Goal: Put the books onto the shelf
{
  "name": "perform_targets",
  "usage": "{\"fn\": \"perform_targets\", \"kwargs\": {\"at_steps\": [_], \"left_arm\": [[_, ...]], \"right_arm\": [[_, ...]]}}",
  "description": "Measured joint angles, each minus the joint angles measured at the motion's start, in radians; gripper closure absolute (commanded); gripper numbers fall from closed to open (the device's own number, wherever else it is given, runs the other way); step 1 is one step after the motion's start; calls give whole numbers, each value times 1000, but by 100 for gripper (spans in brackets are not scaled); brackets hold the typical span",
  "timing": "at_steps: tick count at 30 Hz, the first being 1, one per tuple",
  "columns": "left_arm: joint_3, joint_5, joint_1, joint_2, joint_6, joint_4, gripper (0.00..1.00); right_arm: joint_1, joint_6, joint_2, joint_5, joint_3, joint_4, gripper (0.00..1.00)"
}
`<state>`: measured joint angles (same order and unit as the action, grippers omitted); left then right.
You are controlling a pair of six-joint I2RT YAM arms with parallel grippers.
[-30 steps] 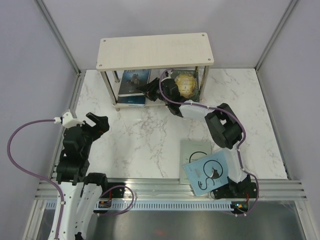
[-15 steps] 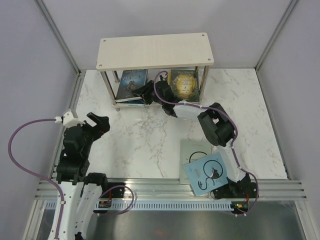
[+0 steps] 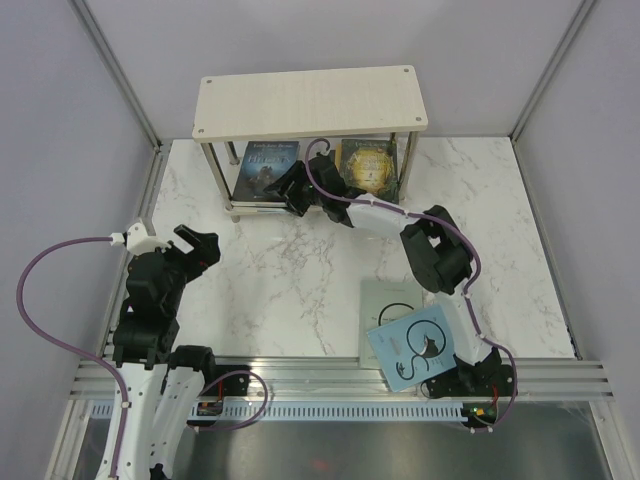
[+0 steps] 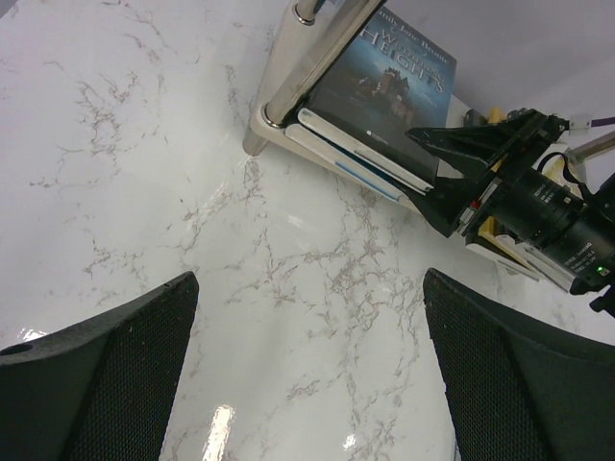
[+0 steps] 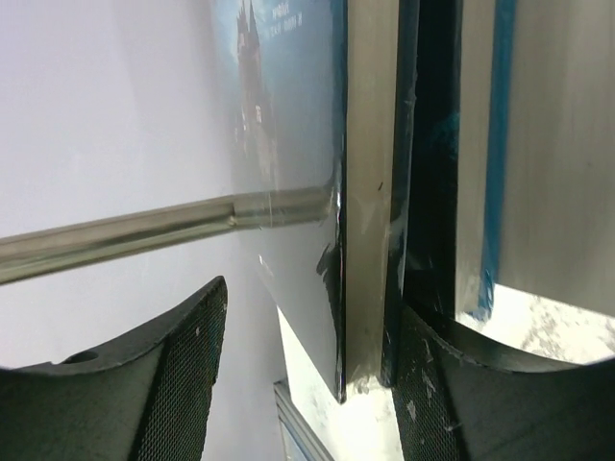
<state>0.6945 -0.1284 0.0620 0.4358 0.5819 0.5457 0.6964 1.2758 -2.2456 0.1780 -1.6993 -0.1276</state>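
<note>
The shelf point(image 3: 310, 100) stands at the back of the marble table. On its lower tier a dark blue book point(image 3: 265, 165) lies flat at the left, and a dark green book point(image 3: 368, 165) lies flat at the right. My right gripper point(image 3: 296, 190) is open at the blue book's near edge. In the right wrist view that book's edge point(image 5: 370, 192) stands between the spread jaws point(image 5: 312, 307), with a gap at the left finger. Near the right arm's base a pale blue cat book point(image 3: 415, 345) lies on a grey book point(image 3: 388, 296). My left gripper point(image 4: 312, 365) is open over bare marble.
In the left wrist view the blue book point(image 4: 394, 82) rests above thin flat books point(image 4: 356, 158) on the lower board, beside a silver leg point(image 4: 307, 58). Grey walls close the table on three sides. A metal rail point(image 3: 300, 375) runs along the near edge.
My right jaws have spread apart and let go of the dark blue book, which now lies flat on the lower tier. The right arm moved down. The left arm has not moved.
</note>
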Motion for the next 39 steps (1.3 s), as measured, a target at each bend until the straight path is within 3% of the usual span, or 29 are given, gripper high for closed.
{"fn": "perform_targets", "kwargs": {"at_steps": [13,21,29,33,37,39], "left_arm": [[0,2,-2,7,0,0,1],[8,-5,-11,24,-6,14,0],[90,-16,-15,-1,-15,59,0],[98,166,-15,59,-34,42,3],[87,410,15,199,-42,-10,3],[75,453,98,259,-44,-26,1]], "right_arm": [[0,-122,80,-53,-25,311,32],[16,-189,215,-74,60,384,32],[212,-283,599,-137,335,405,33],[264,-295,878,-232,552,476,32],[211,-267,1192,-432,734,640,32],[140,-244,1316,-497,794,726,32]]}}
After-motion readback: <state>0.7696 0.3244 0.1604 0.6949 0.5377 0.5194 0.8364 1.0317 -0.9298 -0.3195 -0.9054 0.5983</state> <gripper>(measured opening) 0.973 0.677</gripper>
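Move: The light-blue book on the table lies about 35 cm back and 31 cm right of the right hand, 12 cm lower; the grey-green book partly under it is about 28 cm back and 24 cm right. The Wuthering Heights book, between the right hand's parted fingers, centres some 6 cm ahead and 6 cm left. From the left hand, the light-blue book is about 13 cm back, 52 cm right and 23 cm below. Open right hand backs some 20 cm off the shelf, rising, then swings right; left swings right 10 cm. ##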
